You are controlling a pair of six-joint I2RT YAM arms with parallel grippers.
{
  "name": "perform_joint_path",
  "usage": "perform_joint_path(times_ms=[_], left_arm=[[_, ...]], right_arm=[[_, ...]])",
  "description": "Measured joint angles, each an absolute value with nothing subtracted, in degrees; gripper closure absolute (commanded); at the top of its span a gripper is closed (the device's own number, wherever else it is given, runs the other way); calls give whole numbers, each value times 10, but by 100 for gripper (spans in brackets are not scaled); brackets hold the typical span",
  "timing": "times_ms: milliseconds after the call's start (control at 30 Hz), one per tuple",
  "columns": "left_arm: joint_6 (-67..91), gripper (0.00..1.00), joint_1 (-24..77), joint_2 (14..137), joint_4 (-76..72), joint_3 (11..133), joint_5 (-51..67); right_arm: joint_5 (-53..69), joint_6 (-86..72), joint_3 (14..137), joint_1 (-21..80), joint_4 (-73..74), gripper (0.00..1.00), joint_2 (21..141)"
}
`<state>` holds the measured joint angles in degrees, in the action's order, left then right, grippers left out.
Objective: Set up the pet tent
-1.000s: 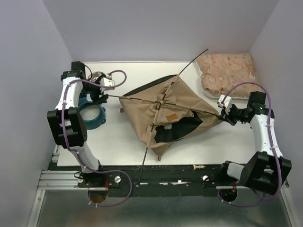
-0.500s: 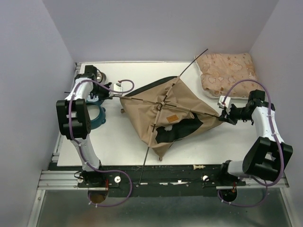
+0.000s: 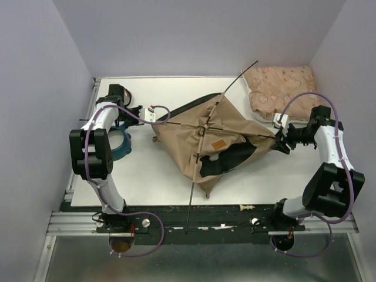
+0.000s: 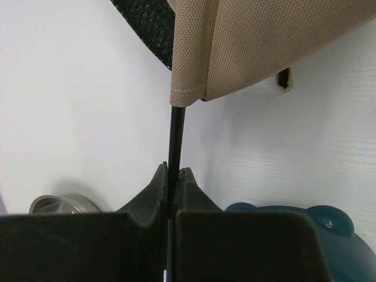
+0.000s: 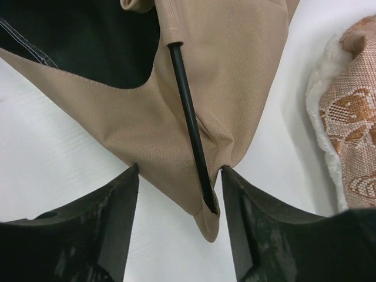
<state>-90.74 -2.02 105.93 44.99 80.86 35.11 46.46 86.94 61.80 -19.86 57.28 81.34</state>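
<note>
The tan pet tent (image 3: 217,138) lies collapsed in the middle of the table, with black poles crossing on top and an orange label (image 3: 218,145). My left gripper (image 3: 154,113) is at its left corner, shut on a thin black pole (image 4: 175,135) that runs into the tan fabric sleeve (image 4: 264,41). My right gripper (image 3: 281,139) is at the tent's right corner. In the right wrist view it (image 5: 179,168) is open, the jaws astride the fabric corner (image 5: 176,117) where a pole end (image 5: 194,153) sits in a pocket. The pom-pom is out of view.
A pink patterned cushion (image 3: 281,88) lies at the back right, also in the right wrist view (image 5: 352,117). A teal ring-shaped object (image 3: 117,144) sits by the left arm, with a metal bowl (image 4: 59,204) next to it. Loose pole ends stick out at the back (image 3: 244,71) and front (image 3: 191,200).
My left gripper has moved right, pushing its pole into the tent. The tent has shifted right and bulged. The front pole end swung right. My right gripper rose slightly.
</note>
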Motion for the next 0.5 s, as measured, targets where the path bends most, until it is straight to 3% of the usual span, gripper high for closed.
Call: perform_joint_path(times_ms=[167, 500], left_arm=[[-904, 100, -17, 1044, 434, 800, 352], [-907, 100, -6, 1041, 423, 799, 371]], right_arm=[[478, 863, 647, -195, 596, 15, 815], [511, 819, 706, -173, 622, 13, 814]])
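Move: The left fingers already grip a pole end. From them, the tent's left sleeve end is roughly 6 cm to the right, level ahead; the teal ring is about 8 cm back and 8 cm left, and the steel bowl 9 cm ahead and 6 cm left, both well below. The right hand has its half-open fingers around the right pole end, about 3 cm below and 1 cm ahead, with the cushion some 18 cm ahead and 3 cm right. The left fingers keep their grip on the pole, easing it up and to the right by about 1.5 cm each way. The right fingers, already half open, spread wide and the hand lifts about 5 cm, drifting a couple of centimetres left and slightly forward, up away from the right pole end and the tent corner. ##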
